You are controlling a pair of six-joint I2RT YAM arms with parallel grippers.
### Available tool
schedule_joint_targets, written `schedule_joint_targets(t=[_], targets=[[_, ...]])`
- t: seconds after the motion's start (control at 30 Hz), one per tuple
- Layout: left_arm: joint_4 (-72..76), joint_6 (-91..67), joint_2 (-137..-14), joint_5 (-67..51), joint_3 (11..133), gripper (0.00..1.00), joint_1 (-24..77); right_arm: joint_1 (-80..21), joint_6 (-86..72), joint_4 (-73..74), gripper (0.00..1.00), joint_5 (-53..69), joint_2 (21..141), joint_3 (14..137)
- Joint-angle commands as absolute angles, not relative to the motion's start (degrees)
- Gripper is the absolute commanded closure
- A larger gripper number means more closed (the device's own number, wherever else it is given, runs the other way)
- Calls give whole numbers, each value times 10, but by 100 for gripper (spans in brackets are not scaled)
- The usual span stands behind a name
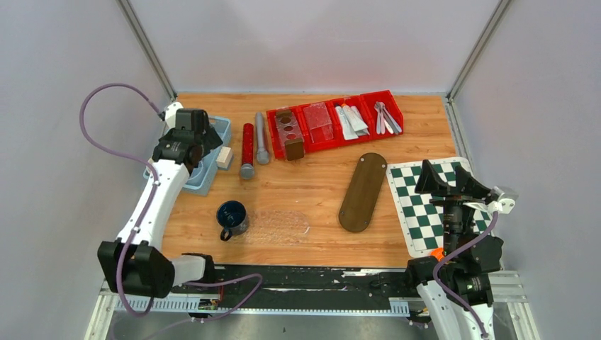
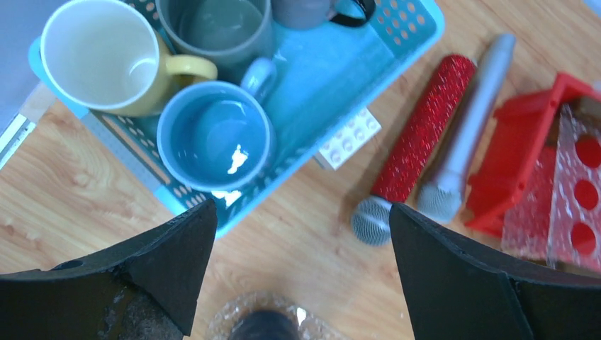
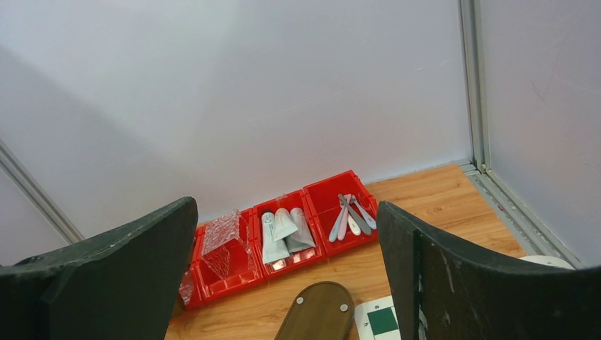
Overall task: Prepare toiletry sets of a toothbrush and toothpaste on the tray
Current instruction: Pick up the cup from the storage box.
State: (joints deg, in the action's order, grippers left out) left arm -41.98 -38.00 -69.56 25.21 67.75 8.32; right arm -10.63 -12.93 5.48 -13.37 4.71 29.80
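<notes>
Several toothpaste tubes (image 1: 352, 120) (image 3: 283, 234) lie in one red bin at the back of the table. Several toothbrushes (image 1: 387, 117) (image 3: 349, 216) lie in the bin to their right. The brown oval tray (image 1: 363, 191) (image 3: 317, 315) lies bare on the wood in front of those bins. My left gripper (image 1: 193, 150) (image 2: 301, 234) hangs open above the near edge of the blue basket, nothing between its fingers. My right gripper (image 1: 452, 183) (image 3: 285, 212) is open and holds nothing above the chessboard mat, facing the bins from a distance.
The blue basket (image 1: 220, 131) (image 2: 340, 78) holds several mugs. Beside it lie a white block (image 1: 225, 157), a red microphone (image 1: 247, 145) and a silver microphone (image 1: 261, 138). A dark blue mug (image 1: 232, 218) stands by clear bubble plastic (image 1: 280, 225). The chessboard mat (image 1: 425, 205) covers the right side.
</notes>
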Motion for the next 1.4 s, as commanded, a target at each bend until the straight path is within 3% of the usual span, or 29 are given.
schedule_joint_targets(t=[0.0,0.27,0.77,1.37], targets=[[-336,-365,-734,237,683,3,42,-115,-121,33,0,-127,41,294],[-283,-427,-855,217,744,11,-32,-118,-121,33,0,-123,38,293],[-333,-430,-1115,224,1009,34,-114,-121,-116,37,0,-122,45,292],[-367,-395,-1271,200,1095,52,-136,-121,-108,37,0,-123,68,291]])
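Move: The mauve cup in the storage box's far end lies about 19 cm ahead of the left hand, 11 cm left and 16 cm below. The green cup stands some 8 cm nearer and 5 cm farther left than it; the blue cup is about 3 cm ahead and 10 cm left of the hand. From the right hand, the mauve cup is roughly 30 cm ahead, 75 cm left, 28 cm below. Left hand sweeps forward-left some 25 cm, then sinks astride the mauve cup's left rim, fingers half closing. ##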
